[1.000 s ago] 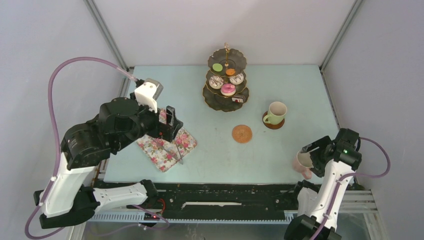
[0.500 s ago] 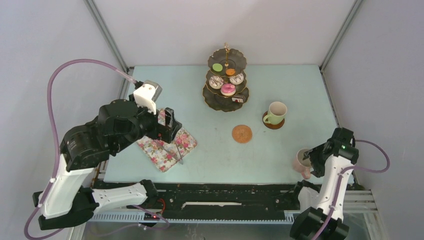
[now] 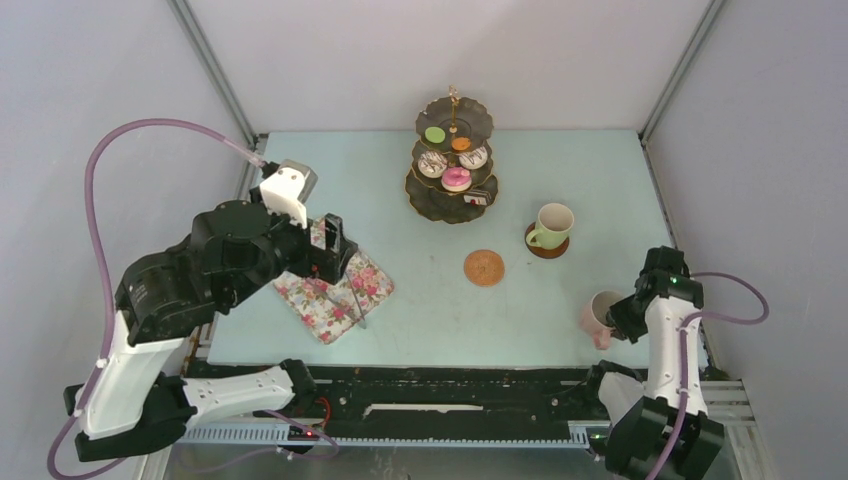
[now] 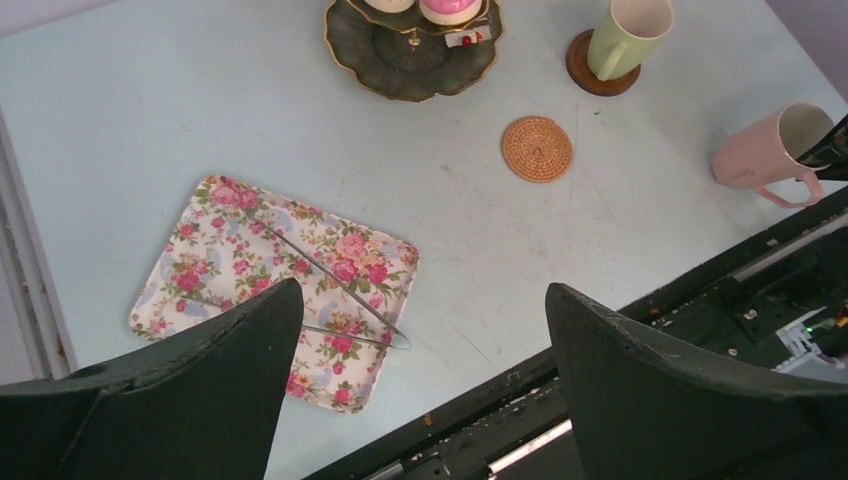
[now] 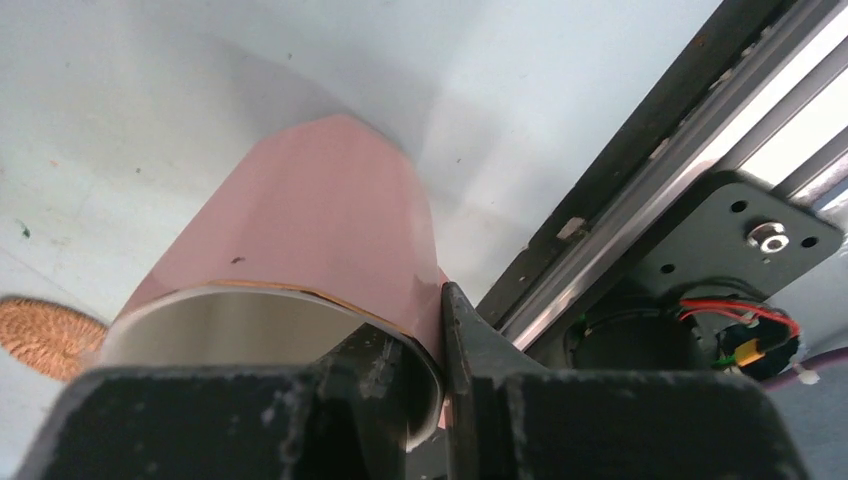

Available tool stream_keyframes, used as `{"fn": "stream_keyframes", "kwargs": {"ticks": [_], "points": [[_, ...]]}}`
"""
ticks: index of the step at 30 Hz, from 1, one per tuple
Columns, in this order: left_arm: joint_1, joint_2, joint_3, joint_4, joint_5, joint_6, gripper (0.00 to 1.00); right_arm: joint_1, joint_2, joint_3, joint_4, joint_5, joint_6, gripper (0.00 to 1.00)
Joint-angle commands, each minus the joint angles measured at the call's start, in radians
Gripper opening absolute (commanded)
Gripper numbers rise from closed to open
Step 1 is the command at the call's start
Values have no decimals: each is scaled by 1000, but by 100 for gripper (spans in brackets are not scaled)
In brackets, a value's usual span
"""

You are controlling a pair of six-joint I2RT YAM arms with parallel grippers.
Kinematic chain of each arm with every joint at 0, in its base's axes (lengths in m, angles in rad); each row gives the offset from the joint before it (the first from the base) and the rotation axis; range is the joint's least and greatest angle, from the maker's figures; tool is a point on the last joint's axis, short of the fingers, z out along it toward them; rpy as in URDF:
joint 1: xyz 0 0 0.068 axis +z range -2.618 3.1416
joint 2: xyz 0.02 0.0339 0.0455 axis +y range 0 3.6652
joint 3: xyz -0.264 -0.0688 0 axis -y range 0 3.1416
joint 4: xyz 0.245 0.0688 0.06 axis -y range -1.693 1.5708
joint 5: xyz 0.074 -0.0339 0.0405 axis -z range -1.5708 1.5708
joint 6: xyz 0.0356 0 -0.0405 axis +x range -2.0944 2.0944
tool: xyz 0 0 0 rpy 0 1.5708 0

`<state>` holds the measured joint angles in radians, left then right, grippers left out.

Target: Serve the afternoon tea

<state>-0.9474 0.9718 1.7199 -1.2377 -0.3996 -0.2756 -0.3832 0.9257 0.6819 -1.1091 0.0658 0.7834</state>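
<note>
A pink cup lies tilted near the table's front right edge. My right gripper is shut on its rim, one finger inside and one outside. A bare round brown coaster sits mid-table. The light green cup stands on another coaster. A three-tier stand holds a pink doughnut, two white doughnuts, a green piece and an orange piece. My left gripper hangs open above the table's left side.
A floral-print tray with long grey tongs on it lies below my left gripper. The black front rail runs along the near edge, close to the pink cup. Grey walls enclose the table.
My right gripper has shut on the pink cup's rim, and it has come down a little. The left arm drifted slightly left, still open.
</note>
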Motion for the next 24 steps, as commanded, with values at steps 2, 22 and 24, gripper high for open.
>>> {"fn": "stream_keyframes", "kwargs": {"ticks": [2,22,24], "points": [[-28,-28,15,19,-67,45,98,69,-41,27,44,-11,43,0],[-84,-2,69,-8,-108,55,98,869,690,795,152,98,1,0],[-83,0,76,-16,-118,55,98,884,761,877,117,121,-14,0]]}}
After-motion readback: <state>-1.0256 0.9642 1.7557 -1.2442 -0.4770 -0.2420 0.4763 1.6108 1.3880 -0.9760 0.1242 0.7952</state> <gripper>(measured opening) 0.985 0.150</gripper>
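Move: The pink mug is already pinched at its rim by the right hand, its middle some 3 cm left, 2 cm ahead and 4 cm below. Its woven coaster lies empty about 13 cm ahead, 22 cm to the left and 8 cm down. The green mug stands about 20 cm ahead and 10 cm left of the hand, the cake stand some 32 cm ahead and 29 cm left. From the left hand, the woven coaster is roughly 10 cm ahead, 20 cm right and 40 cm below. The pink mug, kept pinched at the rim, is lifted about 6 cm and carried by the right hand left and forward, some 25 cm across the table, past the near side of the green mug to the woven coaster. It starts slowly, then sweeps faster, levelling off near the end, while the wrist turns almost 50 degrees counter-clockwise and the fingertips tilt slightly forward. ##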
